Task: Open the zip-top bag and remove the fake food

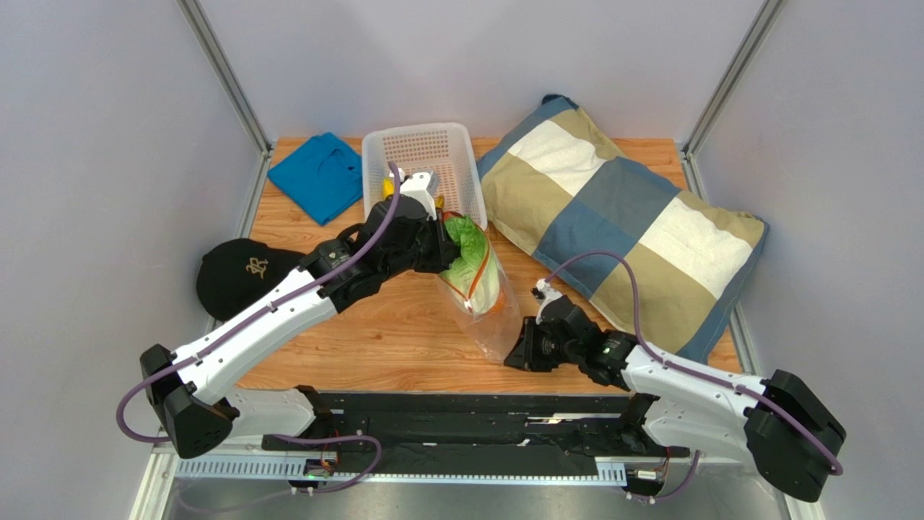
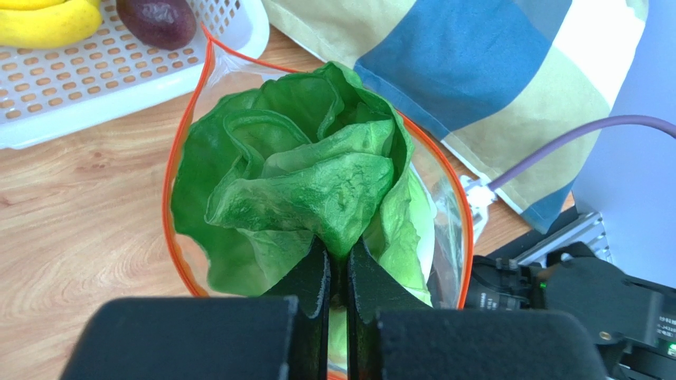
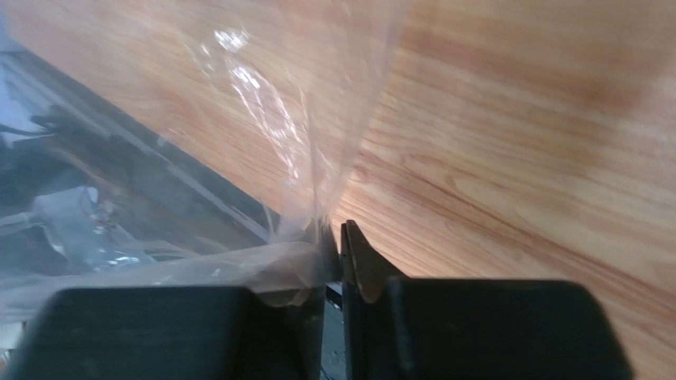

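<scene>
The clear zip-top bag [image 1: 490, 314] hangs open over the wooden table, its orange-red zip rim [image 2: 176, 150] spread wide. The green-white lettuce head [image 2: 317, 174] sits in the bag's mouth, also seen from above [image 1: 473, 260]. My left gripper [image 2: 339, 249] is shut on a lettuce leaf at the opening. My right gripper [image 3: 339, 237] is shut on the bag's bottom edge [image 3: 301, 158] near the front of the table [image 1: 521, 352]. A yellow banana [image 2: 48, 24] and a dark purple fruit [image 2: 156, 20] lie in the white basket [image 2: 119, 87]. The orange is not visible.
The white perforated basket [image 1: 428, 152] stands at the back centre. A large checked pillow [image 1: 640, 228] lies at the right, close to the bag. A blue cloth [image 1: 318, 173] and a black cap [image 1: 233, 276] lie at the left.
</scene>
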Motion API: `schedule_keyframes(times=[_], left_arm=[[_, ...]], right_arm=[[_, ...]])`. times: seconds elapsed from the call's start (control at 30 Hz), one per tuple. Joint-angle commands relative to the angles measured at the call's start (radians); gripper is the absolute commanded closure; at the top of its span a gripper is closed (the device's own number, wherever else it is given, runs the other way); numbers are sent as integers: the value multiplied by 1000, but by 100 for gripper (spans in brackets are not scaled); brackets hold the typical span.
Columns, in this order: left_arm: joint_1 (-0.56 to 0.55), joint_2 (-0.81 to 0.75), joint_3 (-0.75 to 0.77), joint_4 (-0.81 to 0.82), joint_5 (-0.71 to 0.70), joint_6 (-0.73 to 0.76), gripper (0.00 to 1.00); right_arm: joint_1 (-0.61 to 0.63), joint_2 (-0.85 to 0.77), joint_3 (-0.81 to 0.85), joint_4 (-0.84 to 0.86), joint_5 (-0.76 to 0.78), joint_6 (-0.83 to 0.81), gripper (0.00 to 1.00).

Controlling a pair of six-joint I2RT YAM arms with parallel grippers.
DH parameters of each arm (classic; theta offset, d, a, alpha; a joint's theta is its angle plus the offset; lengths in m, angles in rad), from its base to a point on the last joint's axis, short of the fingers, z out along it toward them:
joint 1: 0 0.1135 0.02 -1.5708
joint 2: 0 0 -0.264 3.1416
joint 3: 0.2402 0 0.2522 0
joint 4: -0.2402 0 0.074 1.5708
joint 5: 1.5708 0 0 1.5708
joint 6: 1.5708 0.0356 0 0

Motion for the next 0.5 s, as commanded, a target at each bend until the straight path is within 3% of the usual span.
schedule_keyframes(times=[0.0, 0.1, 0.2, 0.23, 0.27, 0.4, 0.47], left_arm=[[-22, -18, 16, 71, -17, 49, 100], [-60, -30, 45, 58, -79, 98, 100], [-86, -33, 65, 48, -104, 143, 100], [-86, -30, 65, 48, -103, 144, 100], [-88, -27, 67, 47, -93, 152, 100], [-131, -21, 73, 35, -113, 166, 100], [-149, -16, 80, 28, -130, 173, 100]], right_arm=[[0, -18, 92, -154, -4, -75, 82], [-5, -88, 95, -239, 38, -76, 77], [-9, -139, 109, -277, 34, -76, 57], [-11, -153, 136, -351, 45, -79, 40], [-11, -160, 173, -411, 64, -78, 38], [-19, -128, 571, -776, 282, -36, 14], [-26, -67, 697, -815, 292, -58, 11]])
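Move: The lettuce hangs from the left fingers, its middle about 7 cm below them, 4 cm right and 2 cm back, still in the bag; the basket's middle is some 25 cm ahead, 8 cm left and 23 cm down. The right fingers hold the bag's bottom; the bag's middle lies roughly 7 cm ahead, 5 cm left and 9 cm above them, the lettuce about 10 cm ahead, 5 cm left and 13 cm up. The right fingers, nearly shut on the clear bottom end of the zip-top bag at first, open wide and let go of it, while that hand eases a little back and down, then goes right and climbs ever faster, ending about 9 cm up and 4 cm to the right with a tilt of some 10 degrees. The left hand keeps its pinch on the lettuce leaves and carries the lettuce, with the bag around it, slowly back and to the right by about 2 cm each way, its fingers tipping slightly up and turning a bit clockwise. ##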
